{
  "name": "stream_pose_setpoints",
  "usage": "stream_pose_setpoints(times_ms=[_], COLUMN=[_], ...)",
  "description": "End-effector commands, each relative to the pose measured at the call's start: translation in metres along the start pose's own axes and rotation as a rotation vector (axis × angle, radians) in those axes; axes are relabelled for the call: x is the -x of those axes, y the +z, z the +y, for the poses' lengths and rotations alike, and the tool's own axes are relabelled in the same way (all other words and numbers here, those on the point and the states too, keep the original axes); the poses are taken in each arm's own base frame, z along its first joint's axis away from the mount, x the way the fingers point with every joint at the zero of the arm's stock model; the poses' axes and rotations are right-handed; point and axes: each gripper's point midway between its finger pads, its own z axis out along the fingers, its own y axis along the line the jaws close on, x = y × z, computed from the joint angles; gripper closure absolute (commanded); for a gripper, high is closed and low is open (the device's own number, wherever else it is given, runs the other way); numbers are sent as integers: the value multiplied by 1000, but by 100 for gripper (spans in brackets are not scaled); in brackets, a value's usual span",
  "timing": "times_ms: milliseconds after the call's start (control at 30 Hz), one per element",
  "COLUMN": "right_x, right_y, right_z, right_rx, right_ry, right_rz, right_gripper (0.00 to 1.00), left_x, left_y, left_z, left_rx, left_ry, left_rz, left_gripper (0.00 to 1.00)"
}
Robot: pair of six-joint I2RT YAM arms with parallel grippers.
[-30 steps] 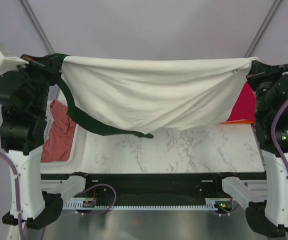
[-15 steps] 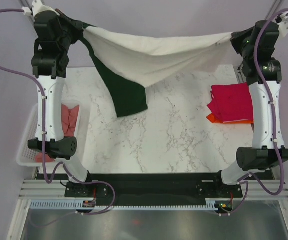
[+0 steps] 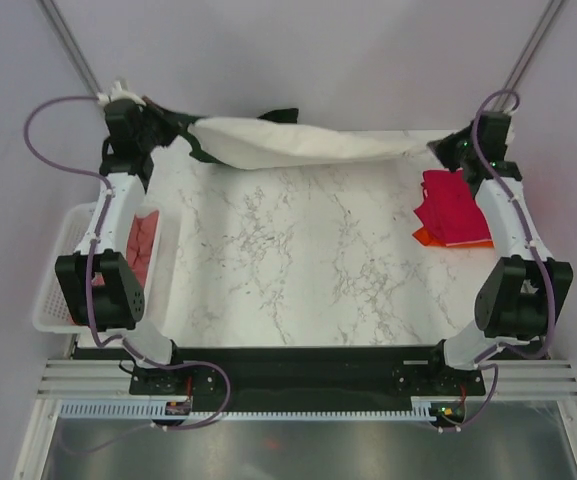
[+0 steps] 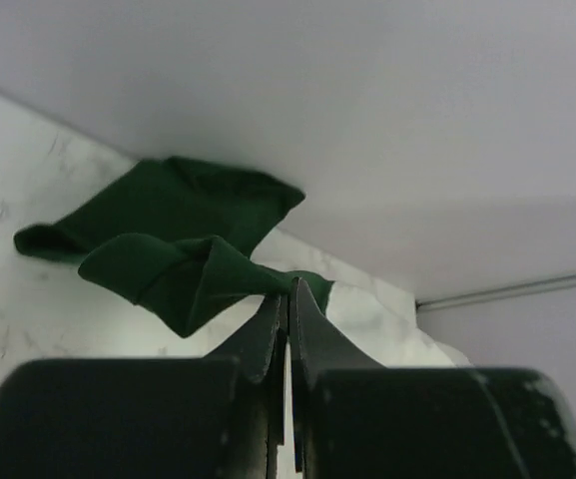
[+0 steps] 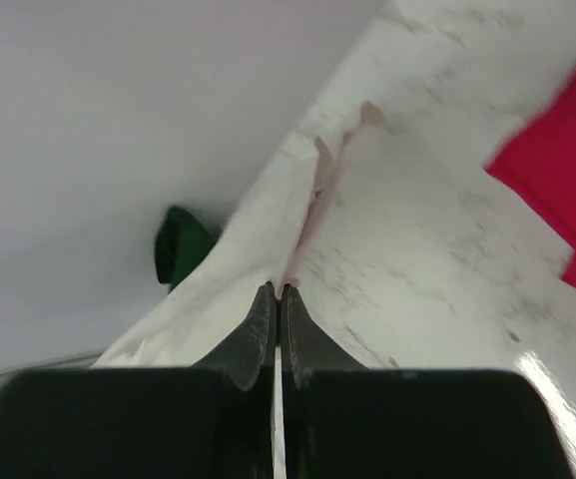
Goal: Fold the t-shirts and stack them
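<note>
The cream t-shirt with dark green sleeves stretches in a long bunched band along the table's far edge. My left gripper is shut on its green-edged left end, and my right gripper is shut on its cream right end. A folded magenta t-shirt lies on an orange one at the right side of the table, below the right gripper. A salmon-pink t-shirt sits in the basket at the left.
A white plastic lattice basket stands off the table's left edge beside the left arm. The marble tabletop spreads between both arms. A grey wall rises just behind the far edge.
Both arms have swung down and away to the table's far edge, lowering the cream t-shirt from a hanging spread to a stretched band low over the far edge. Both grips have held.
</note>
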Motion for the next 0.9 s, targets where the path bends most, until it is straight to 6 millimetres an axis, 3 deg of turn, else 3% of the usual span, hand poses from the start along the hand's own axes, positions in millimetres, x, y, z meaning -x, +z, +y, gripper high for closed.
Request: stream_pose_setpoints(times_ms=[0, 33, 100, 133, 167, 200, 233, 267, 300, 367, 400, 433, 500, 533, 600, 633, 667, 700, 767, 867], right_x=[-32, -53, -65, -79, -84, -84, -97, -101, -102, -116, -114, -126, -124, -133, -132, -140, -137, -139, -146, -147], right_y=[2, 6, 2, 0, -2, -7, -11, -15, -22, -34, -44, -52, -67, -76, -89, -97, -105, -109, -122, -140], right_z=[-37, -68, -91, -115, -124, -130, -149, -156, -158, -185, -184, -200, -205, -220, -221, -236, -234, -238, -254, -262], right_rx=[0, -51, -96, -141, -157, -171, -208, -220, -220, -277, -268, -292, -297, -328, -318, -356, -344, -351, -407, -439], right_ry=[39, 41, 16, 7, -3, -24, -30, -37, -61, -73, -83, -90, -104, -109, -117, -117, -119, -118, -115, -112], right_rz=[47, 78, 84, 104, 108, 98, 120, 126, 121, 136, 117, 137, 104, 117, 91, 100, 79, 77, 84, 64], right_gripper=[100, 100, 100, 100, 100, 100, 100, 100, 100, 100, 100, 100, 100, 100, 100, 100, 100, 100, 100, 100], left_x=[-48, -61, -94, -103, -112, -133, -135, -141, -161, -169, -183, -188, -200, -198, -209, -211, -207, -218, -222, -234], left_y=[-26, -33, -53, -59, -65, -75, -86, -93, -104, -120, -130, -137, -156, -164, -179, -185, -192, -202, -212, -233], left_z=[35, 45, 79, 86, 93, 111, 110, 114, 129, 129, 141, 144, 151, 149, 163, 166, 161, 172, 176, 194], left_rx=[-31, -15, 55, 62, 73, 113, 112, 120, 150, 146, 179, 184, 202, 193, 246, 255, 242, 285, 310, 400], left_ry=[-22, -35, -55, -57, -60, -71, -69, -73, -88, -83, -90, -75, -57, -33, -30, -21, -12, -19, -28, -67], left_rz=[9, 14, 47, 53, 65, 100, 96, 100, 135, 143, 173, 185, 199, 183, 193, 194, 170, 197, 192, 196], left_gripper=[98, 98, 98, 98, 98, 98, 98, 98, 98, 98, 98, 98, 98, 98, 98, 98, 98, 98, 98, 98])
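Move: Both hands hold the t-shirt high over the far edge of the table. The bare near table it comes back over lies about 24 cm back and 38 below the left hand, and 22 back and 31 below the right. The white basket is some 24 cm back, 25 left and 35 below the left hand; the red stack is about 5 cm back, 12 right and 29 below the right. Both hands, still pinching the t-shirt, plunge some 25 cm, fingers tipping down, and draw back just as far. ##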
